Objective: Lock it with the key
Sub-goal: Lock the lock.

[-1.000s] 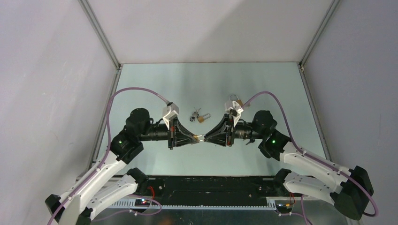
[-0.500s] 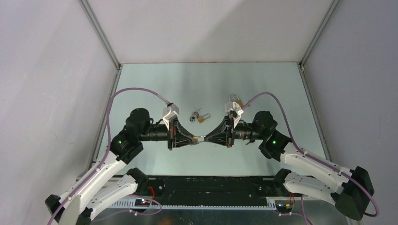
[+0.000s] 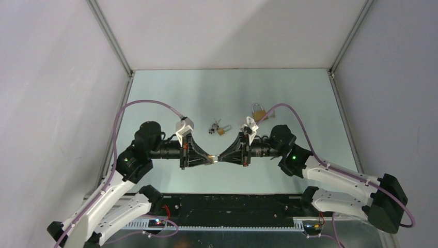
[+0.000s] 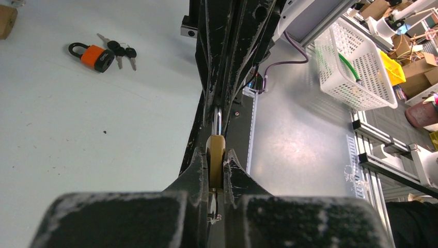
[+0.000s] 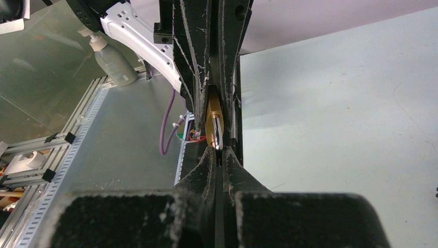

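Observation:
A small brass padlock (image 4: 215,148) hangs above the table's near middle, and my left gripper (image 4: 216,155) is shut on its body. Its silver shackle (image 4: 217,120) points away from it into the tips of my right gripper (image 5: 217,151), which is shut on it. In the top view the left gripper (image 3: 210,156) and the right gripper (image 3: 219,157) meet tip to tip. The right wrist view shows the padlock (image 5: 212,121) edge on between the left fingers. A bunch of keys (image 4: 121,50) lies on the table. A thin metal piece sits under the padlock body; I cannot tell if it is a key.
An orange padlock (image 4: 95,56) lies with the keys behind the grippers, also in the top view (image 3: 220,128). Another brass padlock (image 3: 258,111) rests farther back right. Off the near table edge stand a white basket (image 4: 351,67) and a bottle (image 5: 111,59).
My right gripper has closed on the shackle. Both grippers, still tip to tip, have shifted a little left and toward the near edge.

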`<state>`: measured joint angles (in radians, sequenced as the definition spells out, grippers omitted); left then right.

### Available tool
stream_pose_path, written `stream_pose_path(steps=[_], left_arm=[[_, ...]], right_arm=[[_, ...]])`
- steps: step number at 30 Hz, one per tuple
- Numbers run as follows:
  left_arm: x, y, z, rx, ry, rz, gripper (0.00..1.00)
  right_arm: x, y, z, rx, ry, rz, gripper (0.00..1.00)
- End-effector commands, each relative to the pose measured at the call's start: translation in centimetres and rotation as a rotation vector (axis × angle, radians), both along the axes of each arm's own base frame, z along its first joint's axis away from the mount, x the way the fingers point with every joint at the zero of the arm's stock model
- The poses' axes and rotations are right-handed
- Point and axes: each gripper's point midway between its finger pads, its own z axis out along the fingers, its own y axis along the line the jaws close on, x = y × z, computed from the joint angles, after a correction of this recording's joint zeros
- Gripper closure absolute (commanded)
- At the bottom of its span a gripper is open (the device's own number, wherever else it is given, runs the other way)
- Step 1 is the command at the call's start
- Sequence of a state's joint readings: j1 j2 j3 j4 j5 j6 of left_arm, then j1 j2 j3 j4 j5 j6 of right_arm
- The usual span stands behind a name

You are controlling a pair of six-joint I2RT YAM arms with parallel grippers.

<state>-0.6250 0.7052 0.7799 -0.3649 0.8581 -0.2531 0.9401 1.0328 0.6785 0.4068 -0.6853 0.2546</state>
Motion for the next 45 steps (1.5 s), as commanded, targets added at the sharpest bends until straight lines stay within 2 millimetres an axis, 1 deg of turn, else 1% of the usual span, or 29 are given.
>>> stream_pose_path(steps=[1, 6, 13, 16, 23, 25, 27, 29, 30, 31, 32, 34, 35, 36, 37, 38, 39, 40, 41, 42, 44, 45], left_arm=[[1.4, -1.1, 4.7, -0.116, -0.165, 0.014, 1.00], [2.0, -1.5, 4.8, -0.117, -0.171, 0.033, 1.00], [2.0, -2.1, 4.8, -0.138, -0.170, 0.021, 1.00], [2.1, -2.4, 4.5, -0.140, -0.161, 0.018, 1.00], [2.7, -2.9, 3.9, -0.134, -0.156, 0.035, 1.00], [3.0, -2.9, 3.9, -0.132, -0.160, 0.052, 1.00], [3.4, -2.7, 4.2, -0.134, -0.173, 0.084, 1.00], [4.0, -2.4, 4.2, -0.128, -0.179, 0.129, 1.00], [4.7, -2.2, 4.0, -0.117, -0.177, 0.173, 1.00], [4.9, -1.9, 4.0, -0.113, -0.176, 0.196, 1.00], [5.5, -1.5, 4.1, -0.114, -0.181, 0.241, 1.00], [6.3, -0.9, 3.9, -0.111, -0.176, 0.311, 1.00], [6.5, -0.7, 4.0, -0.114, -0.177, 0.327, 1.00], [6.9, -0.2, 4.3, -0.123, -0.174, 0.371, 1.00], [7.4, 0.2, 4.4, -0.126, -0.173, 0.412, 1.00], [7.5, 0.5, 4.8, -0.139, -0.170, 0.431, 1.00], [8.0, 0.9, 5.1, -0.146, -0.168, 0.476, 1.00], [8.1, 1.2, 5.7, -0.166, -0.155, 0.498, 1.00], [8.5, 1.5, 6.0, -0.174, -0.149, 0.537, 1.00], [8.6, 1.7, 6.7, -0.198, -0.129, 0.558, 1.00], [8.5, 1.9, 7.8, -0.231, -0.108, 0.570, 1.00], [8.3, 1.9, 8.4, -0.252, -0.105, 0.566, 1.00]], right_arm=[[-1.9, 2.2, 2.5, 0.094, -0.042, 0.069, 1.00], [-2.4, 3.2, 3.1, 0.132, -0.021, 0.078, 1.00], [-3.0, 4.2, 3.7, 0.167, 0.004, 0.091, 1.00], [-3.3, 4.5, 4.0, 0.179, 0.012, 0.100, 1.00], [-4.6, 4.4, 6.6, 0.272, 0.012, 0.160, 1.00], [-4.8, 4.5, 6.6, 0.270, 0.009, 0.165, 1.00], [-4.3, 4.4, 6.0, 0.241, 0.018, 0.140, 1.00], [-2.7, 4.0, 5.3, 0.202, 0.035, 0.080, 1.00], [-2.0, 3.7, 4.8, 0.173, 0.055, 0.046, 1.00], [-0.8, 3.0, 4.7, 0.165, 0.063, 0.003, 1.00], [0.0, 2.8, 3.8, 0.127, 0.091, -0.033, 1.00], [1.8, 1.5, 3.4, 0.111, 0.125, -0.109, 0.94], [2.8, 0.5, 3.4, 0.118, 0.145, -0.154, 0.84], [3.4, 0.0, 3.4, 0.124, 0.158, -0.187, 0.79], [4.4, -1.0, 3.5, 0.138, 0.179, -0.239, 0.72], [4.9, -1.4, 3.4, 0.142, 0.191, -0.266, 0.65], [5.6, -2.2, 3.8, 0.161, 0.203, -0.311, 0.59], [5.8, -2.6, 3.8, 0.167, 0.206, -0.328, 0.48], [5.9, -3.1, 4.1, 0.184, 0.207, -0.350, 0.44], [6.0, -3.3, 4.3, 0.192, 0.209, -0.357, 0.37], [6.0, -3.6, 4.7, 0.217, 0.227, -0.370, 0.31], [5.9, -3.6, 5.2, 0.238, 0.246, -0.369, 0.30]])
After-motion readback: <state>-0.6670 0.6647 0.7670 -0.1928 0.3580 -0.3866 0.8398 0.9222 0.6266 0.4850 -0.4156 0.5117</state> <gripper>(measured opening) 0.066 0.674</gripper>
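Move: The brass padlock in the left fingers, shackle pointing right, has its middle about 2 cm to the right of the left hand and level with it. From the right hand, its closed tips at the shackle, that middle is some 3 cm to the left. About 20 cm below the left hand on the table lie the small brass padlock, roughly 21 cm ahead and 3 cm right, and the panda keychain, some 22 cm ahead and 1 cm left. Right fingertips press the shackle leftward, then open, retreating up-right about 8 cm; left carries padlock 7 cm forward. ##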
